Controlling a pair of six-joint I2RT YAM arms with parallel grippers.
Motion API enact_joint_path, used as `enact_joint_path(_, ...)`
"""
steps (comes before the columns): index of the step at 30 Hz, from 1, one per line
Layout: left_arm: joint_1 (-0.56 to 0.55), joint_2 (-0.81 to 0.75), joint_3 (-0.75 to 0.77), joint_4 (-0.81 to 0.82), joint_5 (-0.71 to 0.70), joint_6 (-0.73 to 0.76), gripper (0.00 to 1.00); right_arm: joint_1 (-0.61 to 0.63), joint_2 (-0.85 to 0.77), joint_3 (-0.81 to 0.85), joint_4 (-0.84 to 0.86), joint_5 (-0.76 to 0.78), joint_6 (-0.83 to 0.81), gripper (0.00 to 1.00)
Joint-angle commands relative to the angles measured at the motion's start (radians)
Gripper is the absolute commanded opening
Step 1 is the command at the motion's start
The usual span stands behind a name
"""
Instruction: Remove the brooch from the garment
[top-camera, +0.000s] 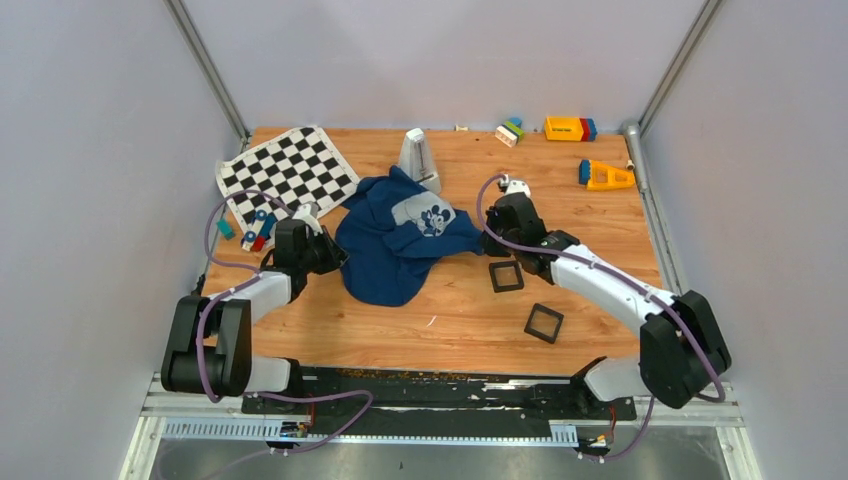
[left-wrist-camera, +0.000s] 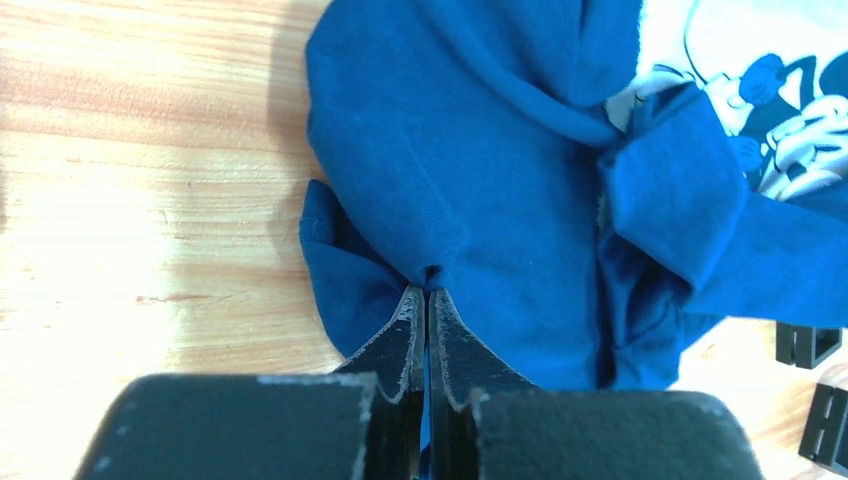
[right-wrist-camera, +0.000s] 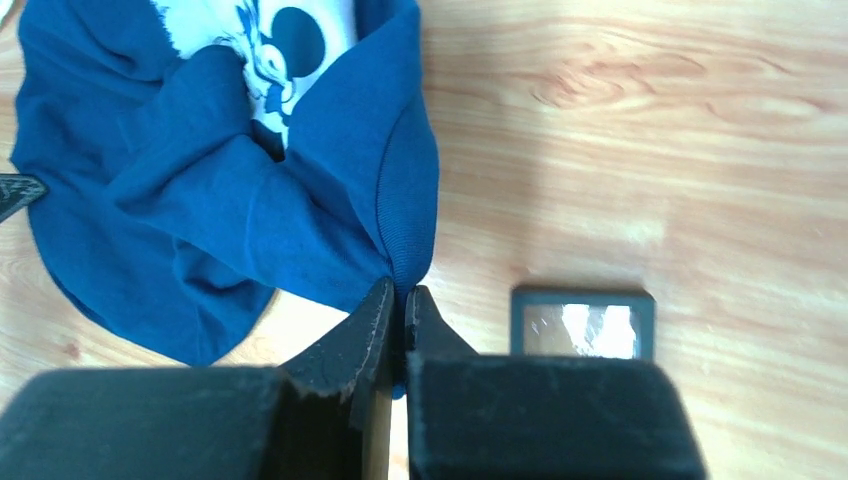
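The garment (top-camera: 395, 245), a navy blue T-shirt with a grey-white Mickey print, lies crumpled mid-table. It also shows in the left wrist view (left-wrist-camera: 500, 180) and the right wrist view (right-wrist-camera: 200, 200). My left gripper (top-camera: 335, 252) (left-wrist-camera: 427, 292) is shut on a fold at the shirt's left edge. My right gripper (top-camera: 487, 240) (right-wrist-camera: 398, 292) is shut on the ribbed hem at the shirt's right edge. The brooch is hidden in every view.
Two black square frames (top-camera: 506, 276) (top-camera: 543, 322) lie right of the shirt; one shows in the right wrist view (right-wrist-camera: 583, 322). A chequered cloth (top-camera: 288, 172), a white metronome-like object (top-camera: 419, 158) and small toys (top-camera: 570, 128) (top-camera: 604, 176) sit at the back.
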Motion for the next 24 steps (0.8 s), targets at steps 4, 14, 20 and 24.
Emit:
enact_joint_path(4, 0.008, -0.092, 0.033, -0.112, -0.134, 0.008, 0.00, -0.004, -0.197, -0.133, -0.158, 0.067, 0.079, 0.00)
enact_joint_path(14, 0.246, -0.257, 0.117, -0.400, -0.251, -0.082, 0.00, 0.171, -0.351, -0.291, -0.162, -0.233, 0.144, 0.00)
enact_joint_path(20, 0.286, -0.282, 0.129, -0.450, -0.290, -0.123, 0.00, 0.272, -0.330, -0.258, -0.207, -0.198, 0.130, 0.31)
enact_joint_path(24, 0.287, -0.325, 0.127, -0.477, -0.283, -0.111, 0.10, 0.266, -0.280, -0.197, -0.211, -0.101, 0.099, 0.64)
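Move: Both grippers already pinch the blue garment; the brooch is not in sight. The left one is headed for the table this side of the butterfly block, which sits some 13 cm to its left, 5 cm ahead and about 2 cm lower. The mouse print lies about 19 cm right and 12 cm ahead of it. The right one goes to bare table 17 cm back, 2 cm left and 9 cm below; from it the upper black frame is 7 cm right, 4 cm back. Keep both pinches and swing the garment round towards yourself: draw the right gripper back about 17 cm, sinking some 4 cm, first bowing out to the right, then in again, tipping its fingers down, and open it at the end to release the cloth. Meanwhile carry the left gripper, still closed on its edge, about 13 cm left towards the butterfly block, rising some 4 cm and turning counter-clockwise. ##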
